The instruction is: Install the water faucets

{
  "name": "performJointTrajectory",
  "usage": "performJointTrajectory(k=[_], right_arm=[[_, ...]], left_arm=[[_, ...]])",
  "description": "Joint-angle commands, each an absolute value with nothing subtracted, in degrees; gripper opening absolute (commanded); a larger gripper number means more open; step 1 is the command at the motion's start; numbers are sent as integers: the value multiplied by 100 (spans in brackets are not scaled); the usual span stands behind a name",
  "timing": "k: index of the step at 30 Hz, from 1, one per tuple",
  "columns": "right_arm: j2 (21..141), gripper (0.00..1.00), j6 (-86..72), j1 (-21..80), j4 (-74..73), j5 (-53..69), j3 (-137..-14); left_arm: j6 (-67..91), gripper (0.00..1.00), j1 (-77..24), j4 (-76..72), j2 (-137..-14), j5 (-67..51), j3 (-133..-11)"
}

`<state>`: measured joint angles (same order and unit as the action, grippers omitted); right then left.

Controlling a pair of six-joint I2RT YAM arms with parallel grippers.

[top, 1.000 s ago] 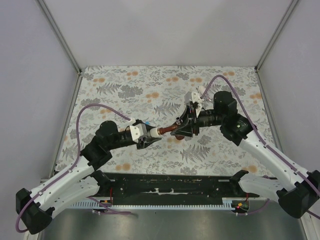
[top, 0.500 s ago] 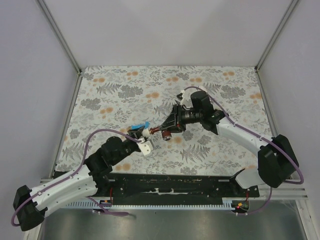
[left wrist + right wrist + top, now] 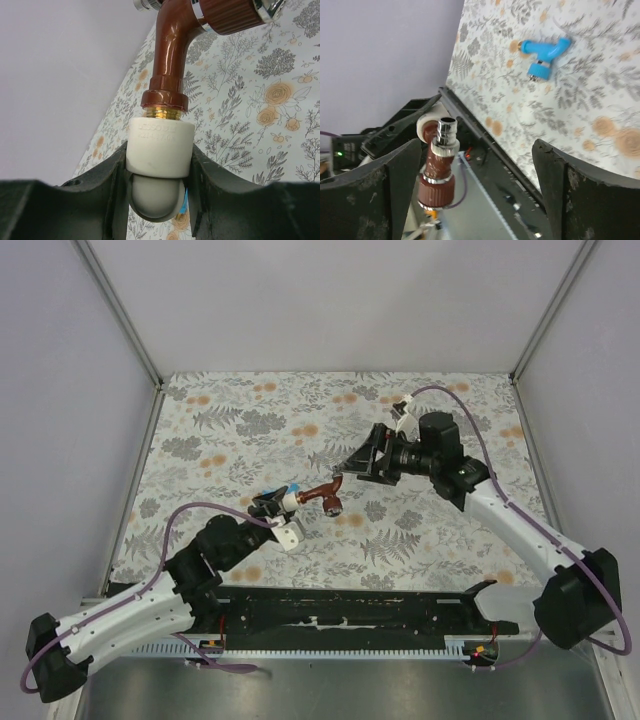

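The reddish-brown water faucet (image 3: pixel 326 498) juts from a white pipe fitting (image 3: pixel 293 504), and my left gripper (image 3: pixel 284 508) is shut on that fitting. In the left wrist view the fitting (image 3: pixel 159 149) is clamped between both jaws, with the brown faucet (image 3: pixel 172 60) screwed into it and a band of brass thread (image 3: pixel 161 114) showing. My right gripper (image 3: pixel 347 468) stands open just right of the faucet, apart from it. In the right wrist view the brown faucet (image 3: pixel 437 170) hangs free by the left finger (image 3: pixel 395 185). A blue faucet (image 3: pixel 543 55) lies on the floral cloth.
The blue faucet (image 3: pixel 291 487) peeks out just behind my left gripper. A floral cloth (image 3: pixel 240 430) covers the table, walled by grey panels at the back and sides. The black base rail (image 3: pixel 340 615) runs along the near edge.
My right gripper has opened, let go of the brown faucet and drawn back a little. The left gripper still holds the fitting with the faucet in it.
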<state>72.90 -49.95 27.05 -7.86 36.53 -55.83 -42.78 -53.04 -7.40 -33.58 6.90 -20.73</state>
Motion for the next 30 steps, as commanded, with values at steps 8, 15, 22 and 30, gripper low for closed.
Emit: performJointTrajectory(k=[8, 15, 22, 30], right_arm=[[5257, 98, -2023, 2610, -1407, 433, -5423], [4624, 98, 207, 2610, -1202, 772, -5097], [3842, 98, 1625, 2628, -1064, 3697, -4624], [3946, 98, 2170, 2864, -1538, 4509, -5158]], left_arm=[[-3314, 2, -5151, -958, -3384, 150, -2733], [-2734, 2, -4966, -607, -3629, -605, -3093], [-2005, 2, -4562, -194, -3920, -2019, -3594], [-1600, 2, -4307, 237, -4368, -3303, -4060]])
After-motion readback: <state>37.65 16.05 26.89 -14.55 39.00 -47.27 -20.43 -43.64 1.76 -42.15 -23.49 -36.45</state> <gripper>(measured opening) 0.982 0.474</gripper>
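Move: The brown faucet, screwed into the white fitting in my left fingers, has its middle about 9 cm to the right of my left hand and 4 ahead, nearly level. From my open right hand that faucet is some 7 cm left, 5 back and a little lower; the white fitting is 14 cm left and 8 back. The blue faucet on the table lies roughly 22 cm left of my right hand, 10 farther out and 17 below. With fingers still wide open, I swing my right hand about 11 cm right and up, then bring it back towards my base and a little left, rolling it some 80 degrees counter-clockwise seen from behind the hand. My left hand keeps its grip on the white fitting, moves right, up and back, turning its fingers clockwise by about 20 degrees. ##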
